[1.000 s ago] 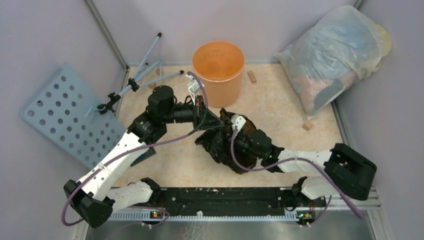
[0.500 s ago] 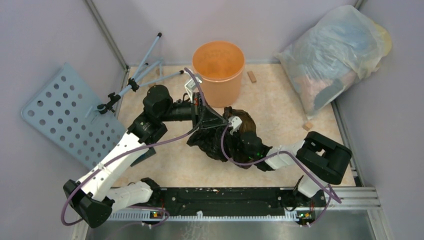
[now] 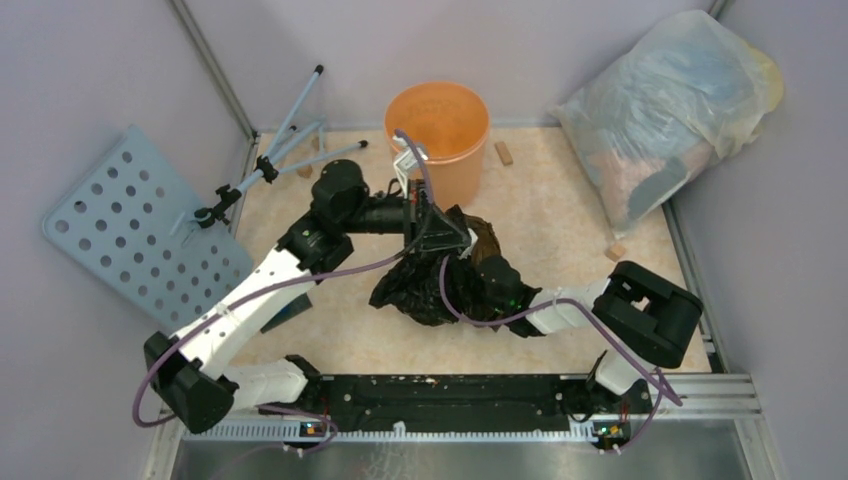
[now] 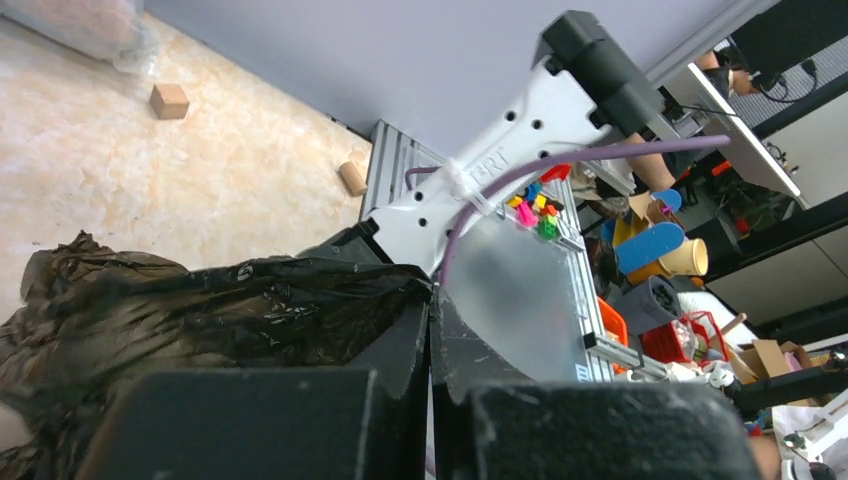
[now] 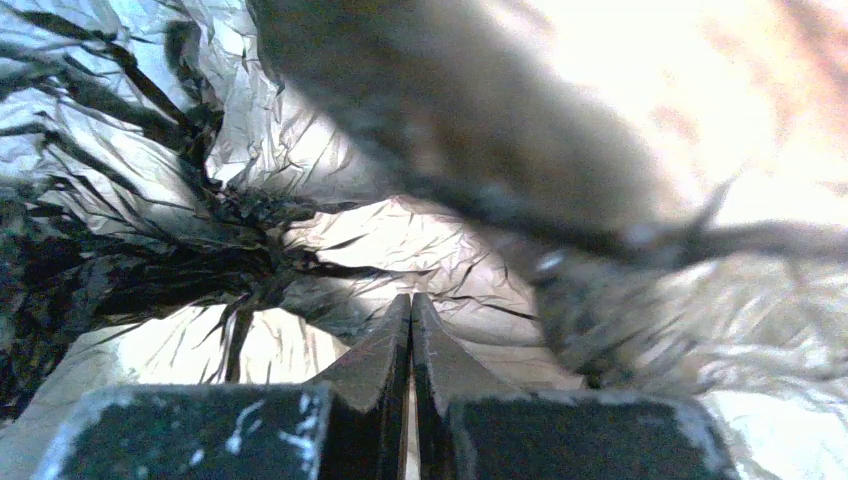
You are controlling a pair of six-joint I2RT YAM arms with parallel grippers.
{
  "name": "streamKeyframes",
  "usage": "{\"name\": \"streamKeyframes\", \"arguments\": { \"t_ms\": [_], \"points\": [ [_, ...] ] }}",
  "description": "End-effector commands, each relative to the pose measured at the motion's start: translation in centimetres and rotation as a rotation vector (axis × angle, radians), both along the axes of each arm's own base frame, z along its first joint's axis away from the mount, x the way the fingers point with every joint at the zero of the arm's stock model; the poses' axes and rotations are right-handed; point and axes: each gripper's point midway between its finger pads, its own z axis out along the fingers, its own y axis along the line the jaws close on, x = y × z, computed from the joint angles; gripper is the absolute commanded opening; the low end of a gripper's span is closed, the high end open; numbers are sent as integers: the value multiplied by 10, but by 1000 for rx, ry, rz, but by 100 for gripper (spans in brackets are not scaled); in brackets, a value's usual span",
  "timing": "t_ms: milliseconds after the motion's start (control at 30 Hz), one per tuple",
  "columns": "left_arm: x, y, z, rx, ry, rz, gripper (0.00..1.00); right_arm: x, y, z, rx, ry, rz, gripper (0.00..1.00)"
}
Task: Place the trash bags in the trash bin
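The black trash bag (image 3: 415, 290) hangs crumpled over the floor just in front of the orange trash bin (image 3: 437, 128). My left gripper (image 3: 460, 242) is shut on the bag's upper edge beside the bin's near wall. In the left wrist view the glossy bag (image 4: 200, 310) runs right up to the gripper's (image 4: 431, 292) closed tips. My right arm's wrist (image 3: 497, 282) is pushed into the bag from the right, its fingers hidden from above. In the right wrist view that gripper (image 5: 411, 298) is shut inside the bag's crinkled film (image 5: 150, 230), with nothing seen between the pads.
A big translucent stuffed bag (image 3: 665, 100) leans in the back right corner. A perforated grey panel (image 3: 130, 225) and a folded tripod (image 3: 290, 150) stand at the left wall. Small wooden blocks (image 3: 504, 153) (image 3: 615, 252) lie on the floor.
My left gripper has carried the bag's edge right and toward the bin. The right arm folded its elbow back earlier and now stays in the bag.
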Motion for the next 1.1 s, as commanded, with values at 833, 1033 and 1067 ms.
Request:
{"name": "streamKeyframes", "arguments": {
  "t_ms": [833, 1033, 1067],
  "points": [
    [-68, -63, 91, -109, -228, -269, 0, 46, -108, 41, 196, 3, -456, 0],
    [-72, -38, 115, -161, -302, -163, 0, 46, -122, 32, 226, 60, -506, 0],
    [-73, -34, 118, -164, -311, -145, 0, 46, -124, 30, 226, 69, -513, 0]
  ]
}}
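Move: The black trash bag hangs from the left hand's closed fingertips. Its bulk lies about 20 cm below that hand, some 6 cm to its left and 3 cm ahead. From the right hand, which is inside the bag, that bulk sits about 4 cm back, 3 cm left and 6 cm up. The orange bin stands about 34 cm ahead of the left hand and 3 cm left, and 26 cm ahead of the right hand, 2 cm left. A wooden block lies 15 cm right of the bin, 9 cm farther out. Still pinching the bag's rim, the left hand sweeps right about 9 cm, then draws back and climbs, easing left again near the end. The right hand, fingers shut inside the bag, first waits, then pushes along its wall to the right, roughly 12 cm and slightly forward, turning some 25 degrees clockwise. ##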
